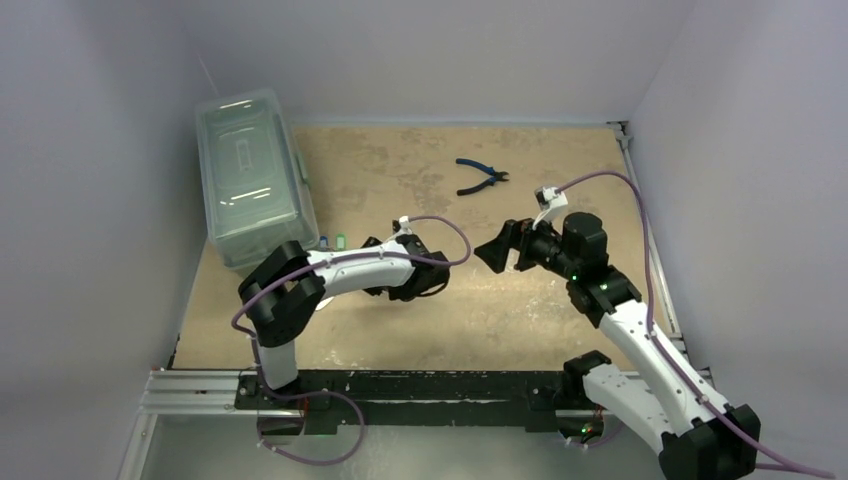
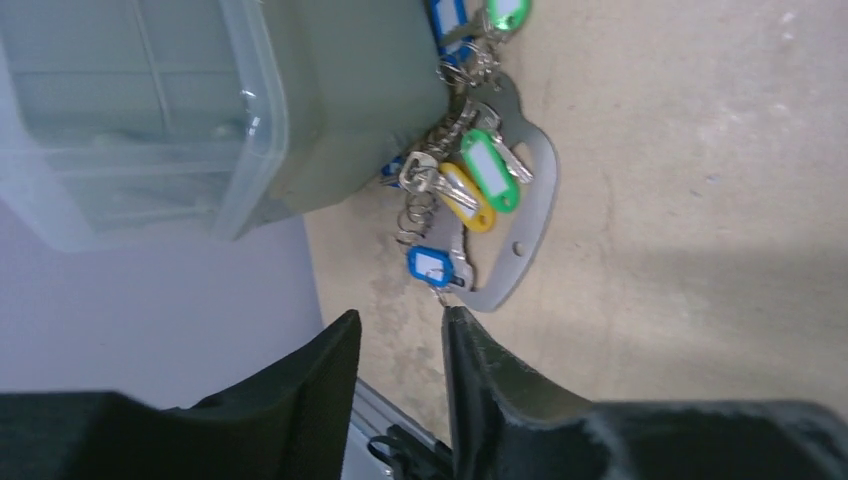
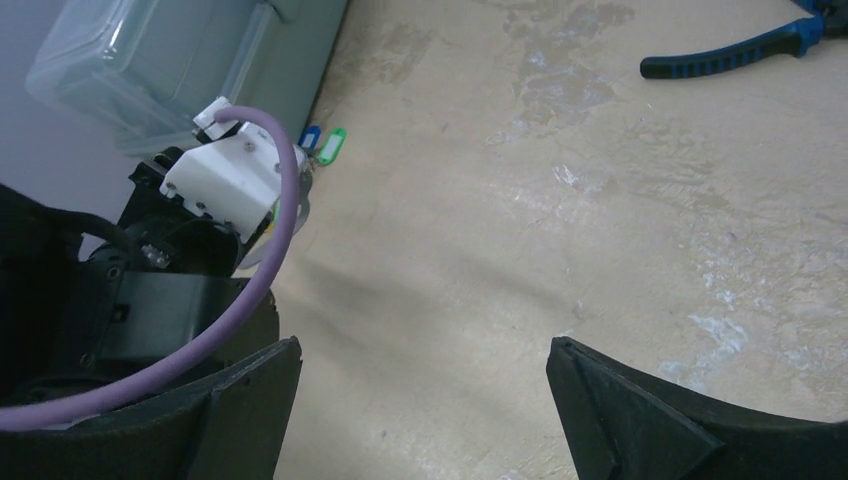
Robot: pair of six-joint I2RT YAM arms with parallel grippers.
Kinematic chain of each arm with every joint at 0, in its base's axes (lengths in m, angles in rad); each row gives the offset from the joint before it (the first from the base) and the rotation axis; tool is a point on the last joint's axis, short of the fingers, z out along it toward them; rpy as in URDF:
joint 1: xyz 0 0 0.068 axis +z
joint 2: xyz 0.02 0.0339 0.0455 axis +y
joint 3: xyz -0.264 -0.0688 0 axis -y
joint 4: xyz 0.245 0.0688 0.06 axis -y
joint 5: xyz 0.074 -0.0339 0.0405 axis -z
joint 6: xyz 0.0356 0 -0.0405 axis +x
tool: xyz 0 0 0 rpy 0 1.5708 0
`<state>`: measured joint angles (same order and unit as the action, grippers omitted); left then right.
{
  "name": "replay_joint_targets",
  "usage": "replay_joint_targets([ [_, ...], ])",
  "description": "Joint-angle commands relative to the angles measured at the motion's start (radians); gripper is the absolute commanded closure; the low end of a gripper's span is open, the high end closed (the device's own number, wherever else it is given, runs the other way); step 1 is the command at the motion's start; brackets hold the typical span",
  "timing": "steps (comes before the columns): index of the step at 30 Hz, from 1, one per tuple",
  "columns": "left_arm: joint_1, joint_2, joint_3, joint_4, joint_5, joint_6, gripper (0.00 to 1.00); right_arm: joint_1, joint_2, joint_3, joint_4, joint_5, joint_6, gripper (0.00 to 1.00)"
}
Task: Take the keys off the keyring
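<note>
The keyring [image 2: 532,210], a pale grey oval loop, lies flat on the table against the clear box. Across it lies a bunch of keys on small rings, with a green tag [image 2: 490,170], a yellow tag [image 2: 467,197] and a blue tag [image 2: 430,265]. Two more tags, blue and green [image 2: 507,12], lie at the far end. My left gripper [image 2: 400,325] hovers just short of the loop's near end, jaws partly apart and nothing between them. Both fingertips are still well above the small ring under the blue tag. My right gripper [image 1: 497,250] hangs wide open and empty over bare table at mid-table.
A clear lidded box [image 1: 253,175] stands at the back left, close beside the keys. Blue-handled pliers [image 1: 482,177] lie at the back centre. The left arm's wrist [image 3: 235,175] fills the left of the right wrist view. Side walls close the table in.
</note>
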<state>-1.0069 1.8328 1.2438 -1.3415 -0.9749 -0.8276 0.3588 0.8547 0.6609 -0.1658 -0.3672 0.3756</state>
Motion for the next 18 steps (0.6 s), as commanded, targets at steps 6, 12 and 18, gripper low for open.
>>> replay_joint_targets([
  [6, 0.136, 0.073, 0.038, -0.093, -0.113, -0.094, 1.0, -0.001, -0.076, 0.024, -0.049, 0.122, 0.085, 0.01],
  [12, 0.222, 0.224, 0.019, -0.094, -0.124, -0.124, 1.0, -0.001, -0.087, 0.059, -0.036, 0.117, 0.096, 0.01],
  [18, 0.321, 0.216, -0.051, 0.019, -0.106, -0.054, 1.0, -0.001, -0.059, 0.102, -0.042, 0.094, 0.075, 0.01],
])
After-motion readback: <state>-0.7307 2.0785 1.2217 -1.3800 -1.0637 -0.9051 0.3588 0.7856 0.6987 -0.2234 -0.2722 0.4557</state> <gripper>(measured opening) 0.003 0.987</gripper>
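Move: Ahead and to the left of the left hand, the keyring with its keys lies on the table, about 8 cm left, 4 cm farther out and 10 cm below. Its near blue tag is about 11 cm left of that hand and level with it; the green tag at the far end is roughly 11 cm ahead and 4 cm left. The storage box's middle is some 20 cm ahead and 20 cm left. From the right hand the keyring is about 37 cm left, 1 cm ahead, 20 cm lower. Swinging left towards the keyring with a little forward travel, the left hand covers about 8 cm, rising slightly before sinking to 4 cm below its start. The half-open fingers shut empty on the way, while the hand turns some 15 degrees counter-clockwise and its left side rises as much. The right hand, still open, lifts about 2 cm. ##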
